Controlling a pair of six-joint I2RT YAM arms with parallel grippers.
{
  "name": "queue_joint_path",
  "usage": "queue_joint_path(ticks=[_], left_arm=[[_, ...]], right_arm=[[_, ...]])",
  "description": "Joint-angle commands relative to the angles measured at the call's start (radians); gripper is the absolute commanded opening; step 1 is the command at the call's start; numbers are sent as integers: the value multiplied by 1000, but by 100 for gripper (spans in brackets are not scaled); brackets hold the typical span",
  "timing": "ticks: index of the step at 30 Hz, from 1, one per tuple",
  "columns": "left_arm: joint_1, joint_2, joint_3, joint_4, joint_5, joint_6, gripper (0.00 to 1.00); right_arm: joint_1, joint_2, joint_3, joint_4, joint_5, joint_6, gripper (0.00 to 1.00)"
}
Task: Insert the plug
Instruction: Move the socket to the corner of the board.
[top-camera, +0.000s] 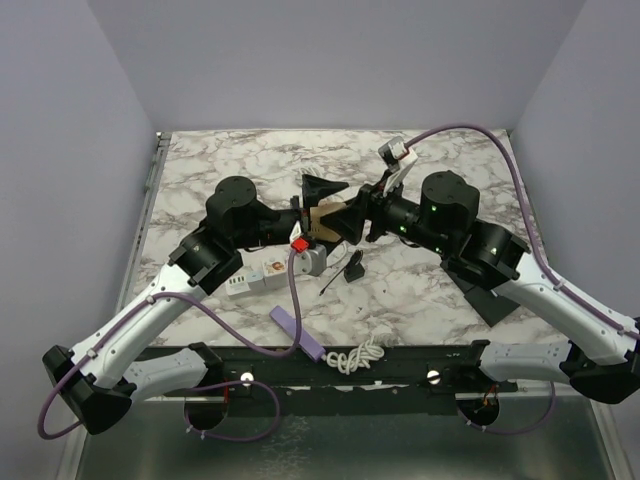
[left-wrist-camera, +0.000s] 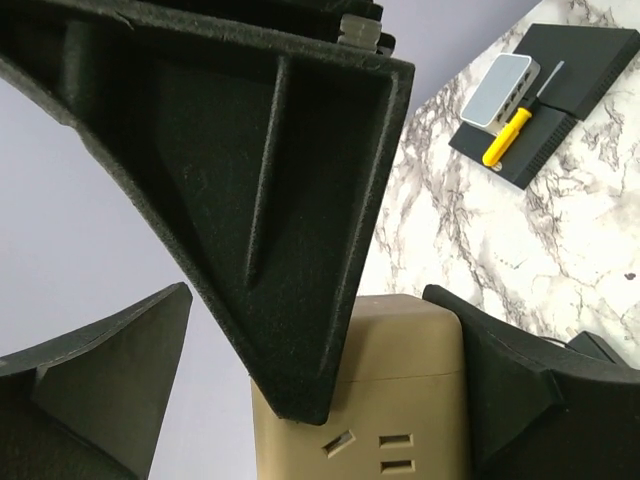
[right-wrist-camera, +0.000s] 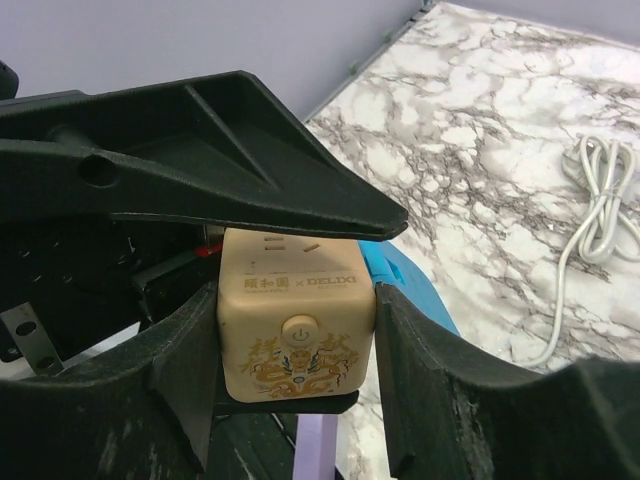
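A tan cube socket (right-wrist-camera: 295, 335) with a power button and gold dragon print is held above the table at the centre (top-camera: 323, 221). My right gripper (right-wrist-camera: 295, 300) is shut on it, one finger on each side. Its slotted face shows in the left wrist view (left-wrist-camera: 400, 400). My left gripper (left-wrist-camera: 215, 350) is open, and my right gripper's big upper finger (left-wrist-camera: 280, 230) lies across the cube's slotted face. The gap between the left gripper's fingers has the cube in it. A small black plug (top-camera: 352, 268) with a thin cord lies on the table below the cube, in no gripper.
A white power strip (top-camera: 252, 280) with a grey adapter (top-camera: 315, 260) lies front left. A purple bar (top-camera: 298, 330) and a coiled white cable (top-camera: 355, 352) lie at the near edge. A black pad (left-wrist-camera: 560, 90) holds a grey hub and a yellow screwdriver (left-wrist-camera: 508, 135).
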Motion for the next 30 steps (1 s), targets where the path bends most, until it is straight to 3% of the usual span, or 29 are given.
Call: queue_joint_path(ticks=[1,4,8,11,14,17,20,30], left_arm=[[-5,-28,-50,16,-46,-14,99],[-5,-60,-96,-18,-90,3,99],[-4,-84,-132,-195,-125,44,99],[-4,-72,-132,-508,-95,208,99],[-3,6,-104,-888,-100,476,97],[-4,141,-89,-1152,-165,679,85],[-4,236,-100,-1187,-205,702,71],[-49,350,-162,-1131,-215,717,67]], right_arm=[[-18,-11,-27,-31,67,-18,1],[-46,-1,-37,-60,148,-37,1],[-131,10,-64,-98,227,-74,1],[-200,4,-105,-94,227,-86,0],[-234,-9,-146,-91,239,-96,1],[-248,-23,-174,-86,225,-85,0],[-255,-40,-183,-86,222,-73,1],[-269,-81,-190,-108,224,-66,1]])
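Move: The purple strip lies about 12 cm back from the left hand, 9 cm to its left and 35 cm below; from the right hand, likewise some 12 cm back, 9 cm left and 35 cm down. Counted from the left hand, the white cable bundle is about 17 cm back and 4 cm right, and the white socket strip 3 cm ahead and 21 cm left, both on the table. The beige socket sits between both hands' fingers, gripped by the right; the left's are already open. The beige socket, still pinched by the right fingers, is carried about 11 cm right, 10 cm down and 8 cm forward, the hand turning clockwise and rising slightly at the last. The left hand comes away from it, first straight down, then sweeping left and back towards the purple strip, some 30 cm lower in all, swinging about 70 degrees to point down while its fingers narrow to about two-thirds open. ##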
